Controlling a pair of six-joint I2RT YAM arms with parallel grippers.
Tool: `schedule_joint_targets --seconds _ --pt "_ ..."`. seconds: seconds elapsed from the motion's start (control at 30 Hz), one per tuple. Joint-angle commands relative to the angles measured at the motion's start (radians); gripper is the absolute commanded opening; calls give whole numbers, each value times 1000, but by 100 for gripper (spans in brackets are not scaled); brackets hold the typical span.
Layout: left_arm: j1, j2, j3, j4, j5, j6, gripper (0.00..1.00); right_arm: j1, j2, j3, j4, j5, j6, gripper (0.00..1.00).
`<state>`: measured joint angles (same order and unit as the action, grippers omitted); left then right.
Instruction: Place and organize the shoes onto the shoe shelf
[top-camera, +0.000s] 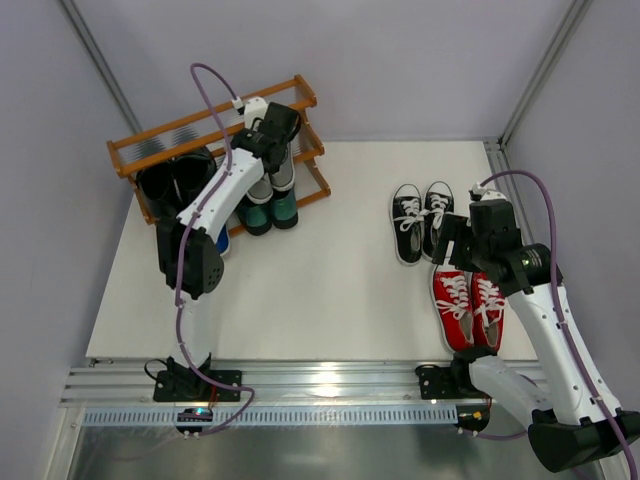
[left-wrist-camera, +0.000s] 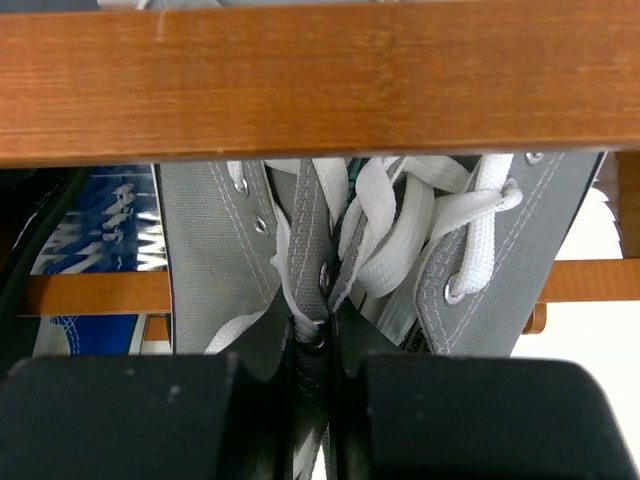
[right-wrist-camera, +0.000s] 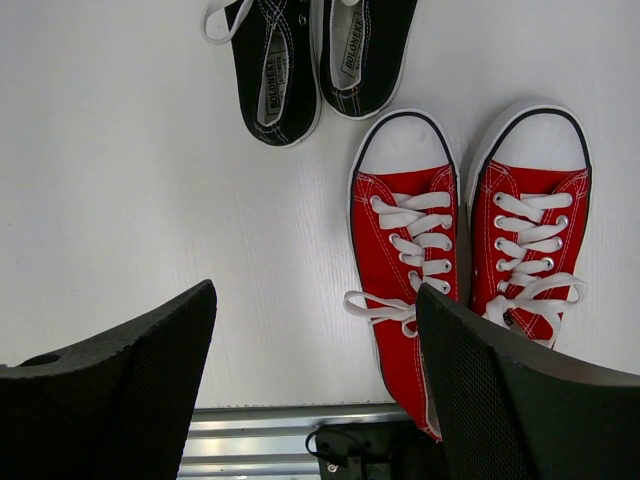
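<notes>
The shoe shelf (top-camera: 150, 145) stands at the table's back left. My left gripper (left-wrist-camera: 318, 345) is shut on the touching inner sides of the grey sneakers (left-wrist-camera: 215, 250), just below a shelf rail (left-wrist-camera: 320, 80). From above, the left gripper (top-camera: 275, 128) holds the grey sneakers (top-camera: 284, 172) against the shelf's right half. Dark green loafers (top-camera: 262, 213) sit below them, black leather loafers (top-camera: 175, 180) to the left, a blue sneaker (top-camera: 222, 242) low down. My right gripper (right-wrist-camera: 315, 295) hangs open above the table, its right finger over the front of the red sneakers (right-wrist-camera: 410, 250). Black-and-white sneakers (right-wrist-camera: 275, 60) lie beyond.
A metal rail (top-camera: 300, 385) runs along the table's near edge, with both arm bases on it. Grey walls close in the table (top-camera: 320, 270) on the left, back and right. The red sneakers (top-camera: 468, 305) and black-and-white sneakers (top-camera: 420, 220) lie one pair behind the other at the right.
</notes>
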<state>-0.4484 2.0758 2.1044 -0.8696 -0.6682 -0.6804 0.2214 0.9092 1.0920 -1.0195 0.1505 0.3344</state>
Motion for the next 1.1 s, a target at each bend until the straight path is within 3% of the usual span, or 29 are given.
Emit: schedule_joint_targets --seconds 0.0,0.27,0.83,0.87,1.07 --pt "13 -42 36 187 -74 -33 0 6 -15 5 13 12 -18 81" --pt "24 -57 17 259 -88 -59 0 9 -16 -18 27 11 -21 81" --pt "43 -23 36 173 -65 -237 1 12 -7 -26 41 23 -28 81" --pt "45 -22 37 163 -51 -249 12 10 -10 -27 42 23 -29 81" --pt "45 -23 39 119 -22 -283 47 12 -15 -30 44 29 -29 81"
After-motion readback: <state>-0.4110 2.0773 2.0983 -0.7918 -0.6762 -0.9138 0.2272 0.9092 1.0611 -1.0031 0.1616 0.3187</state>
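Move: The left hand already grips the grey shoes by their adjoining inner sides inside the rack; their middle lies about 2 cm ahead of it and 4 cm below. The green shoes sit on the lower tier, some 4 cm back, 2 cm left and 14 cm down; the black loafers are roughly 20 cm left, 8 cm back and 4 cm lower. From the right hand the grey shoes lie about 25 cm ahead, 37 cm left and 3 cm below. The left hand eases the grey shoes about 2 cm forward onto the shelf, twisting some 15 degrees, then opens halfway. ##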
